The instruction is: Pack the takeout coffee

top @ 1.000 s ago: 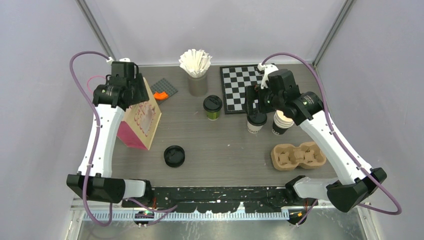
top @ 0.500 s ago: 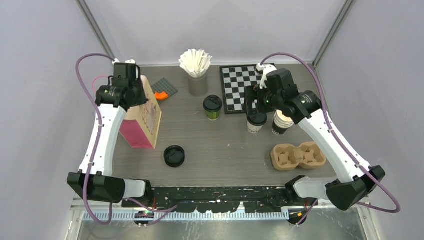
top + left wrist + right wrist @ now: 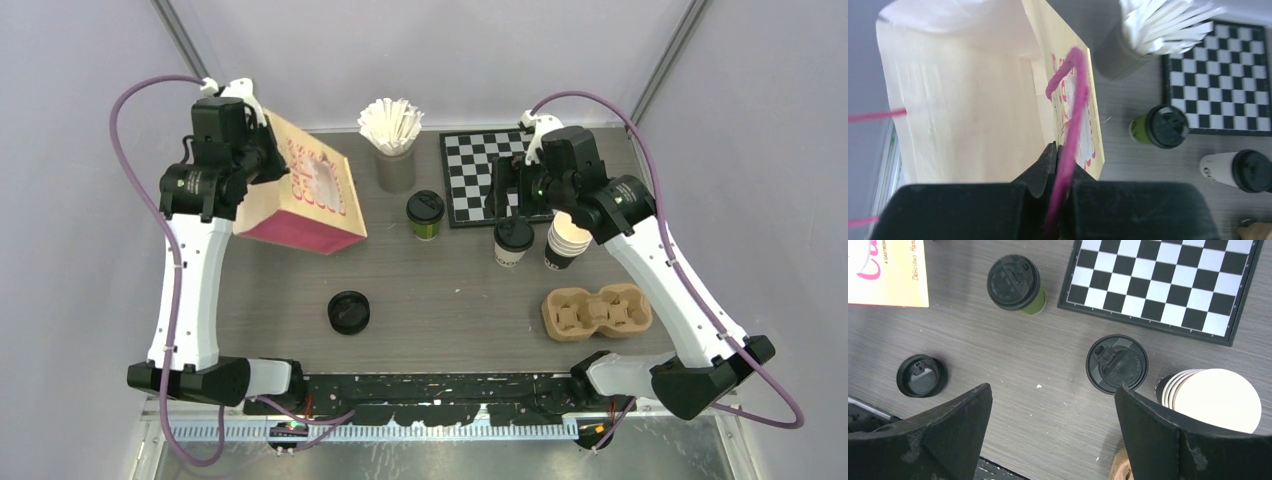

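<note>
The takeout coffee (image 3: 425, 213), a green cup with a black lid, stands mid-table left of the chessboard; it also shows in the left wrist view (image 3: 1160, 127) and the right wrist view (image 3: 1015, 284). My left gripper (image 3: 1057, 147) is shut on the pink handle (image 3: 1073, 95) of the cream paper bag (image 3: 305, 195), which hangs tilted at the back left with its mouth (image 3: 973, 100) open toward the wrist camera. My right gripper (image 3: 1052, 390) is open and empty above the table, just left of a white lidded cup (image 3: 1117, 363).
A stack of lidless cups (image 3: 566, 240) stands beside the white lidded cup (image 3: 513, 241). The brown pulp carrier (image 3: 597, 311) lies front right, and a loose black lid (image 3: 349, 311) front centre. The chessboard (image 3: 485, 175) and a holder of white paper sticks (image 3: 392, 130) sit at the back.
The left gripper closed on the bag's pink handle and rose toward the back left, lifting and tipping the bag. The right arm shifted slightly back and stayed open.
</note>
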{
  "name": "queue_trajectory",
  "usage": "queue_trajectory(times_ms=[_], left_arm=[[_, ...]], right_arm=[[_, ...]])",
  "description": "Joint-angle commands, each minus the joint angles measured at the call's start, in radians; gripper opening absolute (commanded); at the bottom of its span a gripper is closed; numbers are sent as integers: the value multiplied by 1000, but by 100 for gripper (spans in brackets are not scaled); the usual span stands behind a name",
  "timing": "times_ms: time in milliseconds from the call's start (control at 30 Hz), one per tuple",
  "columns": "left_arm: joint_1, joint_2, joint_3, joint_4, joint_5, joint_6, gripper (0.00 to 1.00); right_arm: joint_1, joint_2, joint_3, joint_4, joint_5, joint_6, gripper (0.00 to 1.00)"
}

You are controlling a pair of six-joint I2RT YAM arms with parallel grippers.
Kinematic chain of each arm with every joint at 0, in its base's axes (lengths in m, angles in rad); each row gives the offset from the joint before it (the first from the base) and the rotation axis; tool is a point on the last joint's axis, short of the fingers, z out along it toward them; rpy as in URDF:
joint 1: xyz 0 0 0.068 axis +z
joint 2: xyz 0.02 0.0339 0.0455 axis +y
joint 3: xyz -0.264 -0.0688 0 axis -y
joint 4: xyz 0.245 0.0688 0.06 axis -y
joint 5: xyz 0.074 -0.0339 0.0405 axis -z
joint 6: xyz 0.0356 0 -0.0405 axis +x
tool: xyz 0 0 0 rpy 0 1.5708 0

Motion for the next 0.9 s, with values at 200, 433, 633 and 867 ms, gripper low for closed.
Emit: queue_trajectory(times_ms=[200, 433, 633, 867], left_arm=[[-112, -1, 228, -76, 254, 26, 0], [-324, -20, 258, -128, 345, 82, 0], [-435, -74, 141, -48, 493, 158, 0], [-536, -108, -40, 97, 695, 458, 0]], right_arm=[[6, -8, 165, 0, 145, 81, 96], [5, -46, 176, 30, 224, 86, 97], [5, -82, 182, -8, 343, 119, 97], [5, -138, 129, 36, 359, 117, 97]])
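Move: The left hand already holds the bag by its rim. The open middle of the table lies about 27 cm to its right, 8 cm back and 35 below. The green cup stands 10 cm ahead and 27 right, the white cup 5 ahead and 48 right, the black lid 12 back and 9 right. From the right hand, that open middle is about 13 cm left, 4 back and 30 below. Left hand swings the pinched bag 20 cm right and back towards mid-table, 60 degrees clockwise; right hand rises. ##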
